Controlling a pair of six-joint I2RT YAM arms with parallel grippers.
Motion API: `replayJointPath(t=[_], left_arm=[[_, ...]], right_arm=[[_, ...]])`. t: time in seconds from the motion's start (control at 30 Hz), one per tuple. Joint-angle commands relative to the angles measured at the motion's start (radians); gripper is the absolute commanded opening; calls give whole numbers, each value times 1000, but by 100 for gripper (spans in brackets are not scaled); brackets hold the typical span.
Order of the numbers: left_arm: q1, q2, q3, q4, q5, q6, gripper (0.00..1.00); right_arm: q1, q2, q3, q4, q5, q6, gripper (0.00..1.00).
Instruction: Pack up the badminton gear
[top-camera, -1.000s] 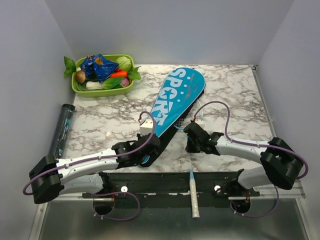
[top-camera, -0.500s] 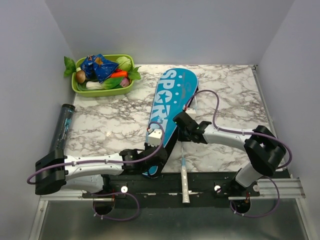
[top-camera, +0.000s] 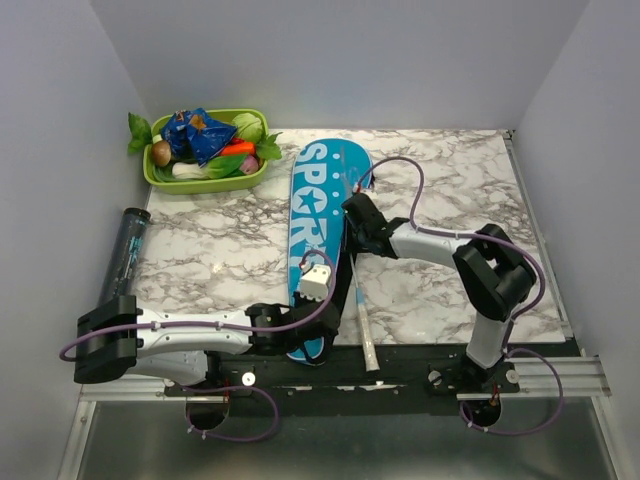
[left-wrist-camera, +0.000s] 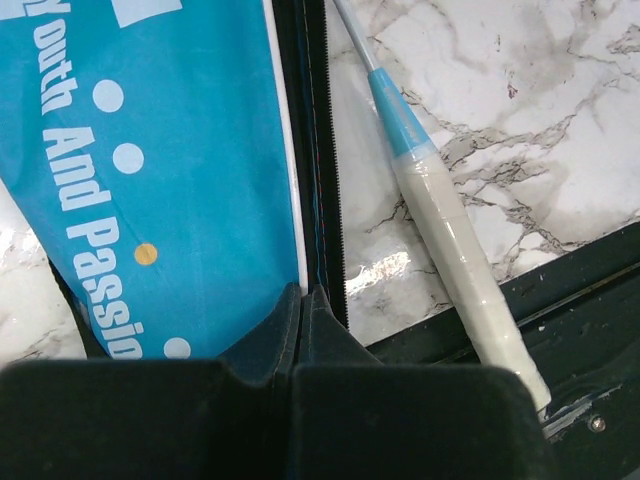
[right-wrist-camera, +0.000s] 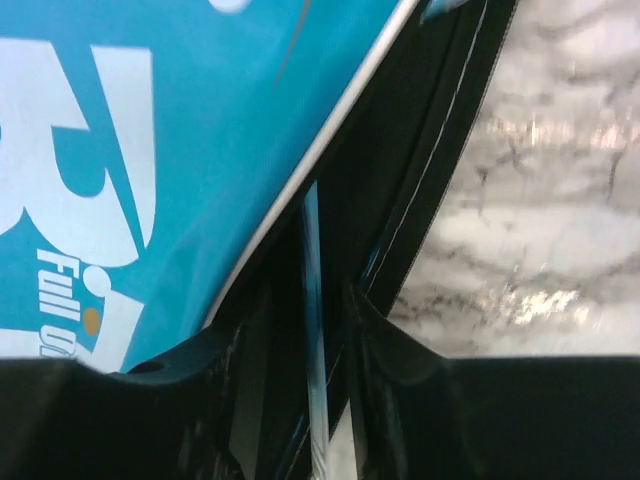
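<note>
The blue racket cover (top-camera: 318, 225) lettered "SPORT" lies lengthwise down the middle of the table. My left gripper (top-camera: 313, 335) is shut on the black zip edge at its narrow near end; the wrist view shows the jaws (left-wrist-camera: 302, 296) pressed together on the cover (left-wrist-camera: 170, 180). A light-blue racket runs into the cover's open right side, its white handle (top-camera: 366, 345) (left-wrist-camera: 462, 268) sticking out over the table's front edge. My right gripper (top-camera: 356, 218) (right-wrist-camera: 312, 300) stands slightly open astride the thin shaft (right-wrist-camera: 312, 250), with a gap on each side. The racket head is hidden inside the cover (right-wrist-camera: 150, 130).
A dark clear tube (top-camera: 124, 258) lies along the left wall. A green tray (top-camera: 160, 178) of toy vegetables sits at the back left. The black mounting rail (top-camera: 420, 355) runs along the front edge under the racket handle.
The cover has swung counterclockwise from a slant to nearly straight. Both grippers moved with it, the right one leftwards and farther back. The right jaws, shut on the shaft before, have opened.
</note>
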Motion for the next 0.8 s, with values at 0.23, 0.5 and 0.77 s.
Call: replayJointPath(t=[0.23, 0.5, 0.77], left_arm=[[-16, 11, 37, 21, -28, 2, 0], [-13, 28, 85, -16, -68, 36, 0], [-15, 61, 129, -33, -64, 36, 0]], right_arm=[[-17, -215, -85, 23, -103, -35, 61], [-10, -513, -301, -162, -257, -103, 65], [5, -703, -432, -290, -423, -148, 68]])
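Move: The racket grip, the next thing for the right hand, has its middle about 23 cm back and 4 cm to the right of that hand, some 1 cm lower; the racket shaft runs between the part-open fingers. The bag's middle is roughly 6 cm to the right hand's left and level with it. From the left hand, shut on the bag's rim, the grip is about 3 cm back, 9 cm to the right and 4 cm below. The right fingers, already part open around the racket shaft, spread wider and come free of it. After a slight forward nudge that hand rises about 8 cm, then sweeps back some 13 cm and about 5 cm to the right, sinking a little at the end, towards the racket grip, turning roughly 15 degrees counter-clockwise. The left hand keeps its pinch on the bag's rim, easing slightly up and right. ##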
